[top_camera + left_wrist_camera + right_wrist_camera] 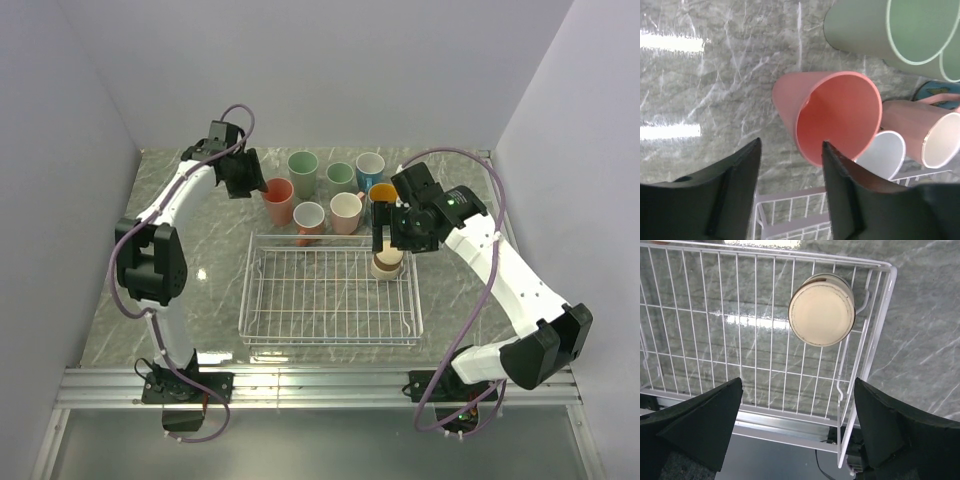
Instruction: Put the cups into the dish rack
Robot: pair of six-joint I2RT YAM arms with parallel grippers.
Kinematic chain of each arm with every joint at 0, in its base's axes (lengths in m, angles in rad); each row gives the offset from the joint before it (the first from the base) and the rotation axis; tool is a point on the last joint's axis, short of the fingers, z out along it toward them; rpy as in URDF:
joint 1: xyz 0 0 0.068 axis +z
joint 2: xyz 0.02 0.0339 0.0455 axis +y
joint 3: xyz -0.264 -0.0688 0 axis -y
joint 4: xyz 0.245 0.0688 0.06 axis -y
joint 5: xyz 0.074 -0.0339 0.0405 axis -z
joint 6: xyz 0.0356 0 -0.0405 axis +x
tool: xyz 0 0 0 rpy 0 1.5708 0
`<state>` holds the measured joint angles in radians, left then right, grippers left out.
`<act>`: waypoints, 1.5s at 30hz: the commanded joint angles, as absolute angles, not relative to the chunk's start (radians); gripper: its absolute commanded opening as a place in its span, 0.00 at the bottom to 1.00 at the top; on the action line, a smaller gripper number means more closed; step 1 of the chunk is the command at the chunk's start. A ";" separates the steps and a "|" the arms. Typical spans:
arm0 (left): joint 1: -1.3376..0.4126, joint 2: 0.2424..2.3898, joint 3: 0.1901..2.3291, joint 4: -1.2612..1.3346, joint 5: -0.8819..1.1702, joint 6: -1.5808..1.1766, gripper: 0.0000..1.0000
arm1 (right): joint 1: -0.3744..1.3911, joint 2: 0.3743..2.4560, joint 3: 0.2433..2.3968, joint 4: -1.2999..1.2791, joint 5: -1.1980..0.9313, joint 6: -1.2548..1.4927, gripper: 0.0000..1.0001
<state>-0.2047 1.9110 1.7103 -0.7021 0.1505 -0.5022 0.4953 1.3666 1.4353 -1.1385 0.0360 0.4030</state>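
Several cups stand behind the dish rack (330, 296): a salmon cup (278, 200), a sage green cup (302, 172), a green mug (340, 178), a blue cup (370, 168) and two pink ones (309, 220) (346, 212). My left gripper (250, 185) is open at the salmon cup (840, 115). Its jaws straddle the cup's near wall, with one fingertip (826, 147) in front of the mouth. A cream cup (822, 310) sits upside down in the rack's right corner (878, 325). My right gripper (797, 405) hangs wide open above it, holding nothing.
A mug with an orange inside (383, 194) stands just behind the right gripper. In the left wrist view the green cup (890, 30) and a pink mug (925, 130) crowd the salmon cup's far side. Walls close in the table on the left, back and right.
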 commanded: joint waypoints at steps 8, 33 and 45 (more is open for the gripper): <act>-0.229 2.025 1.812 -0.735 0.094 -0.446 0.46 | 0.502 1.327 1.424 -1.121 0.052 0.411 0.98; -0.137 1.856 1.804 -0.785 0.159 -0.462 0.00 | 0.499 1.373 1.496 -1.106 0.045 0.400 0.97; -0.080 1.571 1.596 -0.624 0.530 -0.538 0.00 | 0.502 1.298 1.476 -0.866 -0.297 0.448 0.99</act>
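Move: From the left gripper, the red cup stands about 3 cm ahead and 4 cm to the right, its middle roughly 9 cm lower. The tall green cup is some 10 cm ahead and 11 cm right; the white cup is 12 cm right and 2 cm nearer the base. From the empty right gripper, the red cup lies about 22 cm ahead and 26 cm left; the cup already in the rack sits 6 cm ahead, straight below that line. Lower the left gripper about 5 cm over the red cup's left wall, one finger inside and one outside, and pinch the wall shut. Then lift some 14 cm, first bearing left, then drawing back towards the base, swinging the fingertips outward and right about 20 degrees. At the end start the open right gripper left and slightly up, towards the red cup. ##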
